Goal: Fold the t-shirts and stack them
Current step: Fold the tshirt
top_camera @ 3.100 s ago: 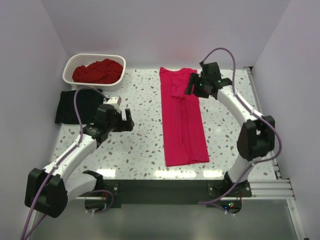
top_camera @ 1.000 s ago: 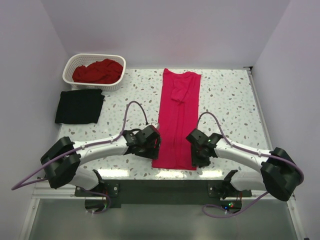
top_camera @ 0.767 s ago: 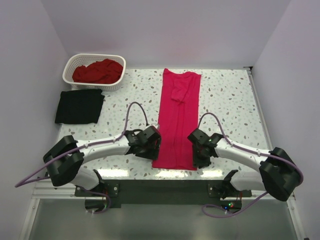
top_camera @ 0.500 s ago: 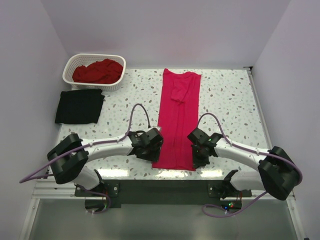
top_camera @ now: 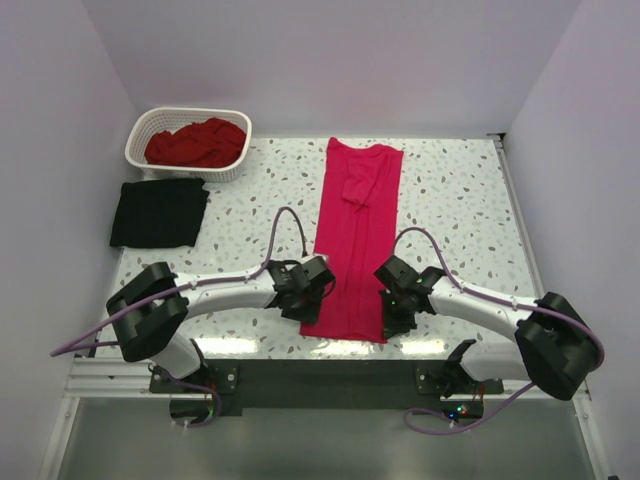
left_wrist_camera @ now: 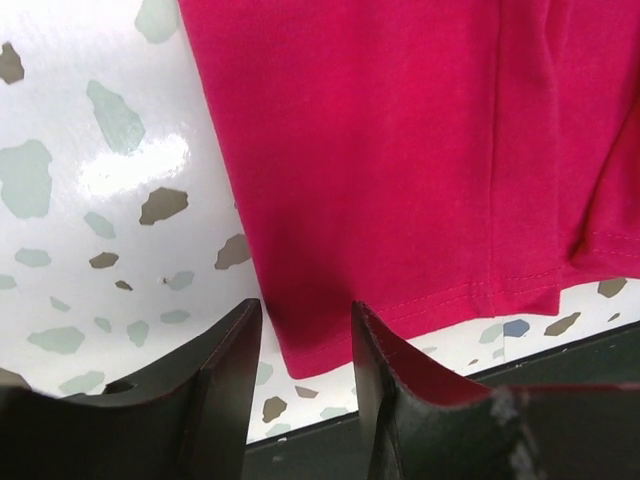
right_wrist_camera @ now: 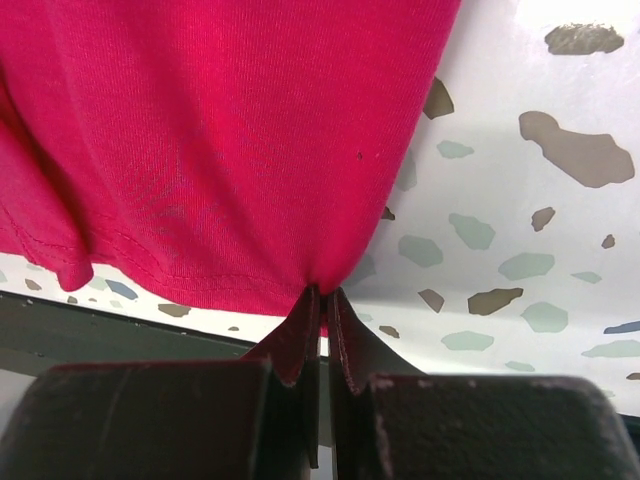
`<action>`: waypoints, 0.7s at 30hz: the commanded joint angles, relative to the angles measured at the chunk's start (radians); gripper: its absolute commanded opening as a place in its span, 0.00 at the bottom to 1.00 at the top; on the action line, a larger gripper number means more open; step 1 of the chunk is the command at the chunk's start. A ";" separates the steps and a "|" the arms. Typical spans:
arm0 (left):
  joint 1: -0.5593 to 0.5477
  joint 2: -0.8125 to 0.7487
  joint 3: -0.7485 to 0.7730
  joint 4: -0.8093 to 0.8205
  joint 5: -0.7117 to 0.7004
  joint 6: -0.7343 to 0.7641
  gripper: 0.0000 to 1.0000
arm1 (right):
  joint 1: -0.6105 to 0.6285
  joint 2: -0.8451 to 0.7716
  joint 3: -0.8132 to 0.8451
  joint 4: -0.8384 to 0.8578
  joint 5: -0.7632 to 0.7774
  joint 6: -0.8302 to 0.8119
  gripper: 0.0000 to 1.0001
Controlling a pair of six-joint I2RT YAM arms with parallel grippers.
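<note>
The bright pinkish-red t-shirt (top_camera: 355, 240) lies as a long narrow strip down the middle of the table. At its near left corner my left gripper (top_camera: 308, 300) is low on the table. In the left wrist view its jaws (left_wrist_camera: 304, 310) stand apart, one on each side of the shirt's (left_wrist_camera: 400, 150) hem corner. My right gripper (top_camera: 390, 315) is at the near right corner. The right wrist view shows it (right_wrist_camera: 322, 293) shut, pinching a tuck of the shirt's (right_wrist_camera: 230, 130) hem. A folded black t-shirt (top_camera: 160, 212) lies at the left. The darker red t-shirt (top_camera: 195, 143) is bunched in the basket.
The white lattice basket (top_camera: 140, 135) stands at the back left corner. The table's near edge and its dark rail (right_wrist_camera: 100, 335) run just to the near side of both grippers. White walls close the left, back and right sides.
My right gripper has shut on the shirt's near right hem corner. My left gripper has slid right to the near left corner and its jaws have narrowed.
</note>
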 commanded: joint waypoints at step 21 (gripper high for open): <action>-0.050 0.055 -0.026 -0.048 0.046 -0.056 0.00 | 0.033 0.017 -0.045 0.019 -0.029 -0.050 0.00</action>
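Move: The t-shirt's near left corner lies just under the left hand's half-open fingers, roughly 2 cm back, 1 cm left and 1 cm down. From the left hand, the fold down the shirt's middle meets the hem about 11 cm to the right and 2 cm back, while the near right corner, already in the right hand, is some 20 cm right and 2 cm back. From the right hand, the near left corner lies about 20 cm to the left and about level with it front to back. The left hand, fingers pointing down, eases back about 1.5 cm towards the near left corner and sinks roughly 1 cm, drifting a little left before coming partly back, while its fingers close slowly and then snap shut on the shirt's left edge just above the hem. The right hand stays in place at the near right corner, fingers still shut on the cloth, so that both ends of the near hem are pinched. ##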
